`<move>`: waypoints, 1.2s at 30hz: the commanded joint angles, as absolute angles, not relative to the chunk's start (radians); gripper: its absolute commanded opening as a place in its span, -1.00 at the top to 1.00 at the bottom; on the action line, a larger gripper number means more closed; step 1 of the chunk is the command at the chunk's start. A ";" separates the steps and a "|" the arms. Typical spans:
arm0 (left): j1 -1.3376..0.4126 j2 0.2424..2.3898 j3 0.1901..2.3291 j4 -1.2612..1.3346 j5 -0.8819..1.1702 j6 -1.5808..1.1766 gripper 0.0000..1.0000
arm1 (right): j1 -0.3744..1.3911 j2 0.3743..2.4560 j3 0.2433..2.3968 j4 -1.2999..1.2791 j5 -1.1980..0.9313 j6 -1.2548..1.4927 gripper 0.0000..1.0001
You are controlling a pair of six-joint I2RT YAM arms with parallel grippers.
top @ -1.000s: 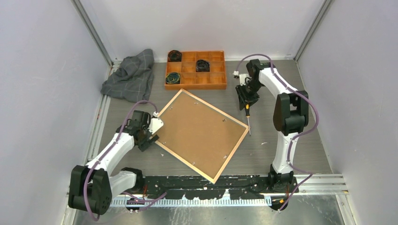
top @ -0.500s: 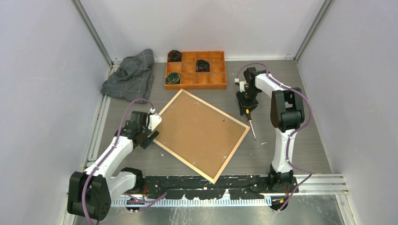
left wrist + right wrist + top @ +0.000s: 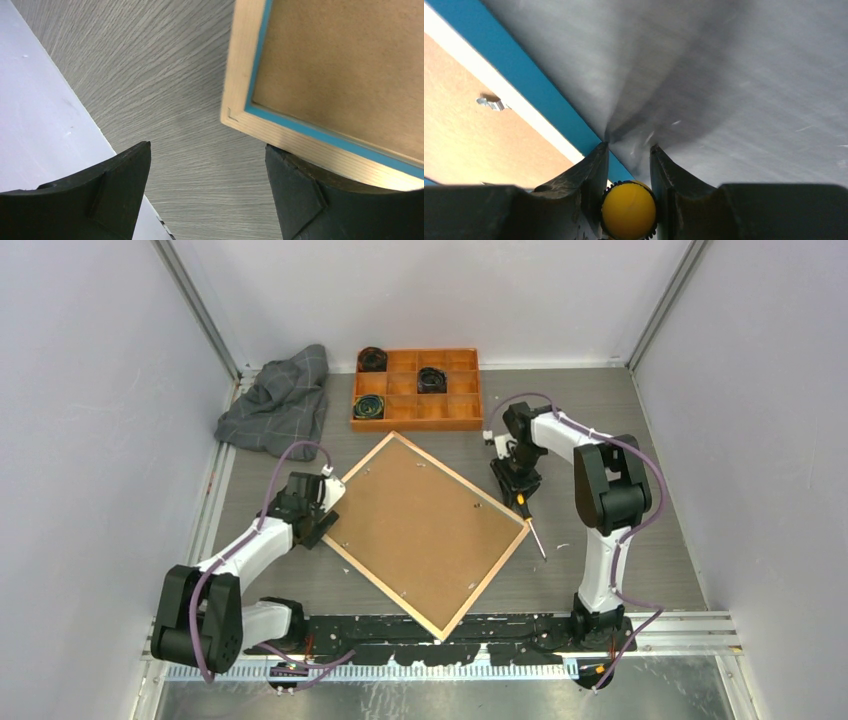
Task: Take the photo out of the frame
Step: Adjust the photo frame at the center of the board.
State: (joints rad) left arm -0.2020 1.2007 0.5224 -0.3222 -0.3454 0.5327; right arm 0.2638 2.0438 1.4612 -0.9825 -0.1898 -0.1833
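The frame (image 3: 460, 479) lies face down and turned on the table, its wood rim round a brown backing board (image 3: 425, 530). The photo is hidden under that board. My left gripper (image 3: 318, 525) stands open at the frame's left corner. In the left wrist view the left gripper (image 3: 207, 147) spans bare table, and its right finger (image 3: 310, 200) touches the frame's rim (image 3: 240, 60). My right gripper (image 3: 520, 498) is shut on a screwdriver (image 3: 536, 540) next to the frame's right corner. The right wrist view shows the screwdriver's yellow handle end (image 3: 629, 210) clamped in the right gripper (image 3: 629, 146), beside the frame's blue edge (image 3: 524, 85).
An orange compartment tray (image 3: 417, 424) with black round parts (image 3: 432, 379) stands at the back. A crumpled grey cloth (image 3: 280, 400) lies at the back left. A small metal clip (image 3: 489, 102) sits on the backing board near the frame's edge. Walls enclose the table.
My right gripper has carried the screwdriver toward the front, beside the frame's right corner. The left gripper has shifted along the left corner, and the frame has turned slightly.
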 commanded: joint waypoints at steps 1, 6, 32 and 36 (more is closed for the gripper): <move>-0.207 1.194 0.504 -0.270 -0.296 0.531 -0.74 | 0.355 1.977 1.332 -1.016 -0.254 -0.246 0.99; -0.211 1.139 0.501 -0.300 -0.240 0.537 -0.74 | 0.388 1.929 1.285 -1.021 -0.281 -0.251 0.99; -0.284 1.086 0.542 -0.327 -0.279 0.502 -0.79 | 0.469 1.771 1.321 -1.183 -0.672 -0.375 0.99; -0.284 1.122 0.565 -0.325 -0.272 0.494 -0.79 | 0.464 1.782 1.326 -1.186 -0.674 -0.373 0.99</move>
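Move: The photo frame lies face down and askew, its middle roughly 24 cm left and 6 cm back of the right hand. The frame's right corner is only about 5 cm back and 2 cm right of that hand. The tip of the held screwdriver is some 17 cm back and 5 cm right, and the compartment tray 33 cm ahead, 25 cm left. From the left hand, the frame's middle lies about 27 cm right and level, its left corner about 2 cm ahead and 3 cm right. The frame's outer edge by its right corner is pushed back about 4 cm by the right hand's fingertips, screwdriver still gripped. The hand nearly stalls, edges left, then lifts about 6 cm and swings back-left over the board, twisting some 20 degrees counter-clockwise with fingertips tilting left. The open left hand, beside the left corner, shifts about 2 cm right and rises as much. ##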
